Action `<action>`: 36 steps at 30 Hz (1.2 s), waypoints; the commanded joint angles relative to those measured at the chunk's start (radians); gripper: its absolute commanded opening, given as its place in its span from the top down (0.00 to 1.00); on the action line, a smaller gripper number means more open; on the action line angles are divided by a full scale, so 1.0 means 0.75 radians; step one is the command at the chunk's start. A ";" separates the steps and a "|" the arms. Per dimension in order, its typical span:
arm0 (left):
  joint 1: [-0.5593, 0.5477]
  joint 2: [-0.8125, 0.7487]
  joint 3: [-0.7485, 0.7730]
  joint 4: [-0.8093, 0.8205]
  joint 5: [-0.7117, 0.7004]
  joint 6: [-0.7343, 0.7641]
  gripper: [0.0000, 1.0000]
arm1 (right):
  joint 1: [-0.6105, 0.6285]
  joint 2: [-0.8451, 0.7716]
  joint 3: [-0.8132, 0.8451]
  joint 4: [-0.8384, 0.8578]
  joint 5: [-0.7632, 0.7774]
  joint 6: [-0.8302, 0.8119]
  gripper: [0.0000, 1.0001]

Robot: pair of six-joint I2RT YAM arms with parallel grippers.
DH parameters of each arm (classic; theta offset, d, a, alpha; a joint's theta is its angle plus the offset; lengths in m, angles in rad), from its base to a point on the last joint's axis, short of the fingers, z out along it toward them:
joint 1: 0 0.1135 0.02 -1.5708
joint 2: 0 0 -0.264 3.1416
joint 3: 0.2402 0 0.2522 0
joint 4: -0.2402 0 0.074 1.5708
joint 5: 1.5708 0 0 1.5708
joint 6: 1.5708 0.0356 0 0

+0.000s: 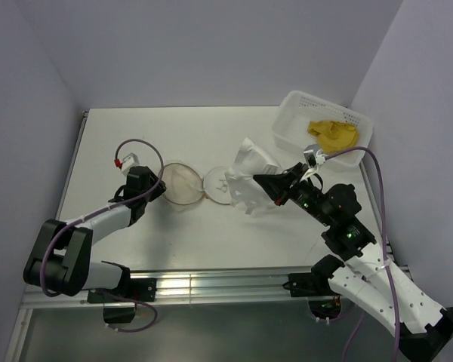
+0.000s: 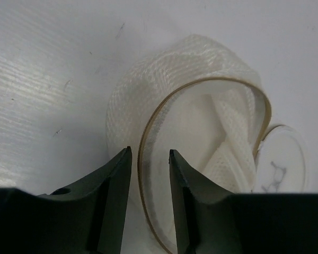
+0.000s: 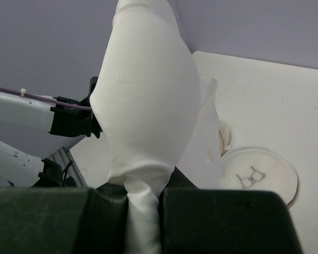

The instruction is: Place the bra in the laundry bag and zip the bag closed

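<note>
The laundry bag (image 1: 183, 183) lies open on the table, a round cream mesh pouch (image 2: 148, 84) with a tan zip rim. Its circular lid (image 1: 220, 183) is flipped out flat to the right, a grey bra-shaped print on top (image 3: 250, 177). My left gripper (image 2: 150, 153) is open, its jaws astride the near rim without pinching it. My right gripper (image 3: 143, 201) is shut on a white padded cup-shaped garment (image 3: 148, 95), held above the lid (image 1: 251, 177). The mustard-yellow cloth (image 1: 332, 134) lies in the white basket at the back right.
The white perforated basket (image 1: 294, 121) stands at the table's far right corner against the wall. Purple walls close the back and both sides. The left arm (image 3: 69, 119) shows behind the hanging garment in the right wrist view.
</note>
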 commanded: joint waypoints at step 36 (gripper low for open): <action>-0.192 -0.486 -0.151 0.256 0.315 -0.089 1.00 | 0.177 0.902 0.196 1.023 0.360 0.480 1.00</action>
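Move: Right at the left fingertips, about 1 cm to the right and 1 cm below, runs the near-left rim of the laundry bag; the bag's open mouth centres some 6 cm right, 2 cm ahead and 3 cm down, and its flat logo disc about 17 cm right and 1 cm ahead. For the right hand, which holds the bra, the mouth lies roughly 21 cm left, 17 cm ahead and 29 cm below, the disc 10 cm left and 16 cm ahead. Sinking a further centimetre or so onto the bag's rim, the left hand shuts its half-open fingers on the brown zipper edge, then lifts it about 12 cm while swinging right and a little back, tipping its fingers up and turning clockwise. The right hand keeps its pinch on the bra, dips slightly, then carries it some 13 cm forward and left towards the bag, rolling its left side up. ##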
